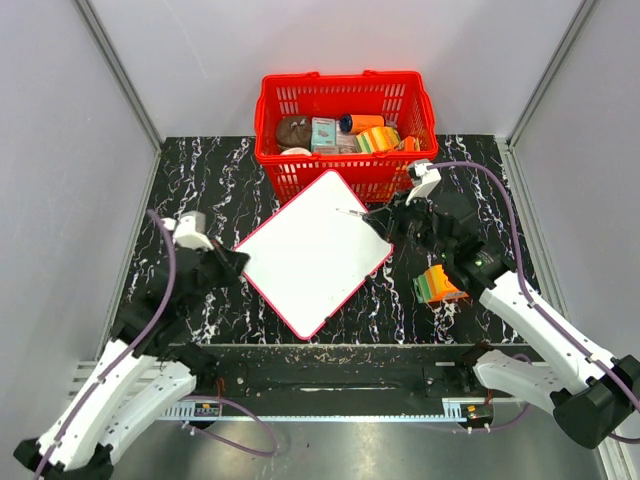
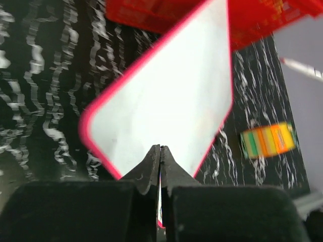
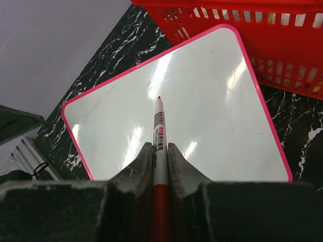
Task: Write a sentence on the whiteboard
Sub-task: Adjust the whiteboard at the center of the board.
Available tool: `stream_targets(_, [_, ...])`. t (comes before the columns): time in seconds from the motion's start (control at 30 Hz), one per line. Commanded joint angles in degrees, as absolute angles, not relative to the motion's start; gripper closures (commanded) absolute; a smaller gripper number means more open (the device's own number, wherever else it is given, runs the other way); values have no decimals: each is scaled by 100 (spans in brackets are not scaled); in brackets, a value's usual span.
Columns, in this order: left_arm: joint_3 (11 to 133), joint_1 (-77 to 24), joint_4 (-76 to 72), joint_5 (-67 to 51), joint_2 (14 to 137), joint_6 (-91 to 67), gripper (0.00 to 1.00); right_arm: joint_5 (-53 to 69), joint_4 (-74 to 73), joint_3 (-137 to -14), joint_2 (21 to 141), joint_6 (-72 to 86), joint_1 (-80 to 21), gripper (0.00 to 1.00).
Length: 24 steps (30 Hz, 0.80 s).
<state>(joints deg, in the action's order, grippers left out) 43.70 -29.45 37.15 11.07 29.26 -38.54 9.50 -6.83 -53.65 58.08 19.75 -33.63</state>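
The whiteboard (image 1: 315,250) lies turned like a diamond on the black marbled table, a thin pink-red rim around it. Its face (image 3: 212,116) is plain white, and no sentence is in view on it. My right gripper (image 3: 160,145) is shut on a slim red-and-white marker (image 3: 159,131). The marker's red tip points at the board's face, and I cannot tell whether it touches. From above, that right gripper (image 1: 385,222) stands at the board's right corner with the marker (image 1: 355,213) reaching inward. My left gripper (image 2: 160,146) is shut and empty, over the whiteboard (image 2: 171,101) at its left corner (image 1: 238,262).
A red basket (image 1: 340,77) with several packets stands just behind the board, its wall close to the board's far corner (image 3: 282,45). An orange-and-green box (image 1: 438,285) lies right of the board beneath the right arm. Grey walls close in the table on three sides.
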Motion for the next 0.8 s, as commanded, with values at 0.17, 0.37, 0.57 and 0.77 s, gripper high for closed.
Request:
stream_targets(0.17, [3841, -5122, 1434, 650, 4568, -3551, 100, 36, -817, -5353, 5599, 1925, -3384, 100])
stream_targets(0.37, [4025, -6300, 423, 877, 6274, -3498, 100, -289, -861, -5335, 5537, 1951, -3366, 100])
stream_targets(0.57, [4157, -7048, -343, 1291, 7610, -3621, 100, -527, -914, -5326, 5502, 1951, -3366, 100])
stream_targets(0.77, [4166, -7277, -598, 1512, 8454, -3726, 100, -642, -958, -5317, 5484, 1916, -3357, 100])
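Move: Ahead of the left hand and to its right lies the whiteboard, its middle about 5 cm farther out, 14 cm to the right and some 20 cm below. From the same hand the red basket stands roughly 30 cm ahead and 21 cm right, and the orange packet about 41 cm right and nearly level. From the right hand, which holds the marker, the board's middle is about 14 cm left, 3 cm back and 26 cm below. Sweeping right about 24 cm across the near part of the whiteboard, the left hand sinks some 17 cm and draws back a little, shut fingers swinging clockwise and tipping downward, to come low over bare table just past the board's near-right edge. The right hand keeps the marker and eases right about 4 cm and slightly forward, turning clockwise. ##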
